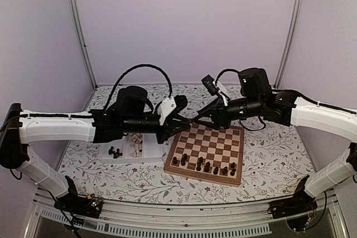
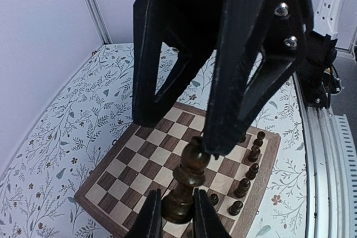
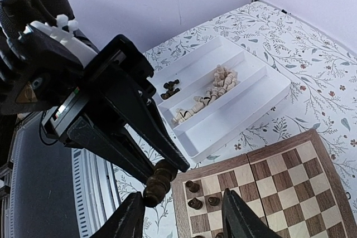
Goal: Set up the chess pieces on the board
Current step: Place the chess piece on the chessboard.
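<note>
A dark chess piece (image 2: 187,174) hangs above the board (image 2: 139,163), its base clamped between the fingers of my left gripper (image 2: 177,217). My right gripper (image 3: 183,218) stands open around the same piece (image 3: 158,181), one finger (image 2: 223,132) touching its head and the other (image 2: 148,93) apart from it. From above, both grippers (image 1: 187,122) (image 1: 196,120) meet over the board's (image 1: 215,137) far left corner. Several dark pieces (image 1: 206,166) stand in the board's near rows.
A white three-compartment tray (image 3: 251,107) lies left of the board, with pale pieces (image 3: 215,85) in the middle one and a few dark ones (image 3: 171,88) in the left one. The cloth is flower-patterned, and white walls close in the back and sides.
</note>
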You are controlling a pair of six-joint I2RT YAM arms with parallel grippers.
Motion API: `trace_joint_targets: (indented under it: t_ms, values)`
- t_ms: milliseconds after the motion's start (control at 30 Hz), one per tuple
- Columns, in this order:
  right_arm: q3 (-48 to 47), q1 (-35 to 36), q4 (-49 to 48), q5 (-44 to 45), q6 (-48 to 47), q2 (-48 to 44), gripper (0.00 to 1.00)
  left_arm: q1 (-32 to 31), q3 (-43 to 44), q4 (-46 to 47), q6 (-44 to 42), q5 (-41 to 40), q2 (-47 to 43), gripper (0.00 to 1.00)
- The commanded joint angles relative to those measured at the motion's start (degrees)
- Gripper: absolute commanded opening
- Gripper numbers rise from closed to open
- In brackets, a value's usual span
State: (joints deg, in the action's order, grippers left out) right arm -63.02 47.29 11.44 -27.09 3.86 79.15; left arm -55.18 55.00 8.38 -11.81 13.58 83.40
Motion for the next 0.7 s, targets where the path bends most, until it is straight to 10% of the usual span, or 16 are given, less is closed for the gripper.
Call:
trace_joint_targets:
  t_ms: [0, 400, 667]
  values:
    - [-0.29, 1.50, -3.95, -0.39, 0.41, 0.57, 0.49, 0.81, -0.03, 2.15, 2.84, 2.58, 0.44, 0.00]
    - [-2.00, 3.53, -5.19, -0.13, 0.62, 4.24, 0.13, 0.95, 0.06, 2.44, 4.28, 3.56, 0.82, 0.02]
    - [0.77, 3.54, -2.26, 9.34, -0.76, 0.73, 0.02, 1.55, 0.65, -0.15, 2.54, -8.93, -1.20, 0.49]
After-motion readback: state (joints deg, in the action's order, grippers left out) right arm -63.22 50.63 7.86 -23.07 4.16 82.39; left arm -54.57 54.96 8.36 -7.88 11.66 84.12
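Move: The black chess piece is in the left gripper's fingertips, its middle about 1 cm to the right of and 1 cm ahead of the left hand point. From the open right gripper it lies about 3 cm to the left, 1 cm back and 1 cm lower. The chessboard's middle is roughly 22 cm below the right hand and 2 cm ahead; the row of set-up black pieces is some 6 cm back and 20 cm down, straight below sideways. Hold the left gripper nearly still with its grip on the chess piece while you bring the open right gripper about 2.5 cm left, slightly back and down, until its fingers straddle the piece, and pinch it shut. Then open the left fingers to let go, easing the left hand about 1 cm forward, while the right, fingers closed, also drifts about 1 cm forward. ##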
